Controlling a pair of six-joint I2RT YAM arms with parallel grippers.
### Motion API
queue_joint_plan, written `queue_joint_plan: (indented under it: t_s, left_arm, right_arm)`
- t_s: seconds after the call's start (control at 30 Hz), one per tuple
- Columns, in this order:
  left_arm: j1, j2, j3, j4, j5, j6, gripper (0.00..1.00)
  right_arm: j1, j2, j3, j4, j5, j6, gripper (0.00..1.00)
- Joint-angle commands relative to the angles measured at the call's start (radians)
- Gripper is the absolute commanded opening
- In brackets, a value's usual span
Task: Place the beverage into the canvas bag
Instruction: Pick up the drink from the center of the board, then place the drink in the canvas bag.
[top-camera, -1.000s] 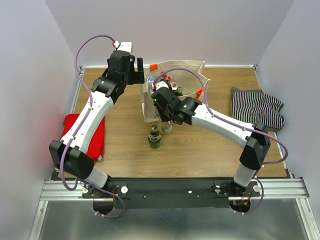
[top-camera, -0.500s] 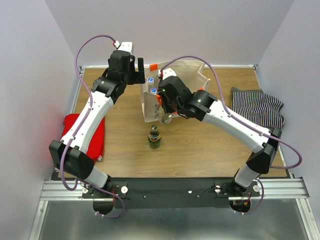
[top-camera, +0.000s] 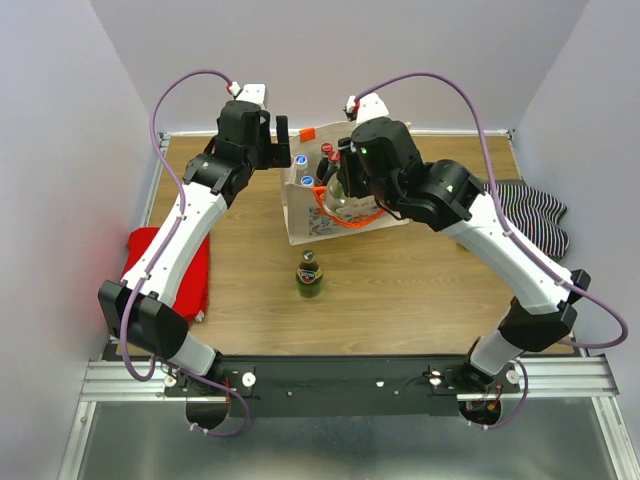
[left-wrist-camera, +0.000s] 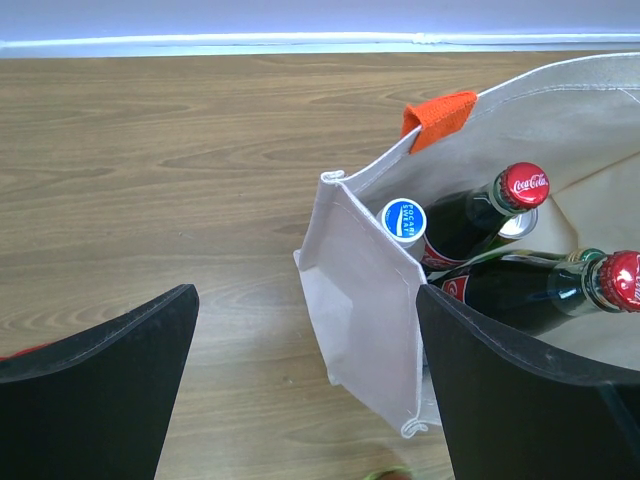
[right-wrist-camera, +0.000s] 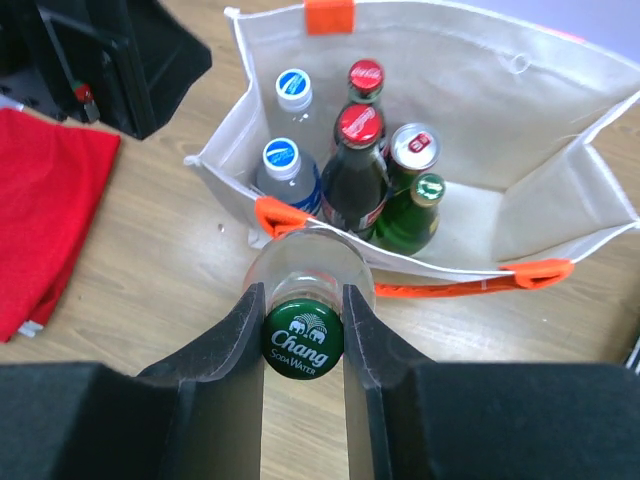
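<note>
The beverage (right-wrist-camera: 303, 338) is a clear glass bottle with a green "Chang Soda Water" cap. My right gripper (right-wrist-camera: 303, 330) is shut on its neck and holds it upright in the air. In the top view the beverage (top-camera: 337, 203) hangs over the near rim of the canvas bag (top-camera: 300, 226), beside an orange handle. Several bottles and a can stand in the left half of the canvas bag (right-wrist-camera: 480, 100). At the bag's far left corner my left gripper (top-camera: 277, 140) is open. In the left wrist view that corner of the canvas bag (left-wrist-camera: 360, 300) lies between the fingers of my left gripper (left-wrist-camera: 305, 390).
A green bottle (top-camera: 310, 274) stands on the wooden table in front of the bag. A red cloth (top-camera: 170, 265) lies at the left edge, partly under the left arm. A striped cloth (top-camera: 520, 215) lies at the right edge.
My right arm has lifted the clear bottle from the table in front of the bag, up and back over the bag's near rim. The left arm has not moved.
</note>
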Motion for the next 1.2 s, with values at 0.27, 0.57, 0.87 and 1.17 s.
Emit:
queue_joint_plan:
  t_s: [0.27,0.57,0.87,1.17]
  left_arm:
    - [0.007,-0.010,0.000,0.018,0.109,0.019,0.99]
    - [0.007,0.022,-0.006,0.007,0.178,0.014,0.99]
    - [0.007,0.085,0.003,0.010,0.231,0.003,0.78]
    - [0.006,0.131,0.034,-0.014,0.244,0.014,0.56]
  right_arm:
    - [-0.003,-0.086,0.130,0.080,0.262,-0.072,0.01]
    - [-0.003,-0.097,0.146,0.172,0.419,-0.173,0.01]
    - [-0.011,-0.005,0.239,0.229,0.508,-0.222,0.01]
    - [-0.144,0.014,0.187,0.221,0.319,-0.137,0.01]
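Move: The right hand holds the clear Chang bottle by its neck; the canvas bag's middle lies roughly 12 cm ahead, 3 cm right and 23 cm below. Inside it, the two Coke bottles are 11 cm ahead, 3 cm left; the blue-capped pair, 9 cm ahead, 7 cm left. The green bottle stands 7 cm back, 8 cm left, 27 cm below. The left hand has the bag's left rim level with it, 5 cm right, 6 cm below. Up and to the right, about 10 and 8 cm, the right hand carries the still-gripped bottle to the bag's right end, easing forward late; its fingers tip up some 20 degrees and swing about as far clockwise. The left hand goes some 4 cm right, then also 5 cm down to the bag's left rim, part-closing its fingers and turning slightly clockwise and nose-down; its touch on the rim can't be confirmed. ##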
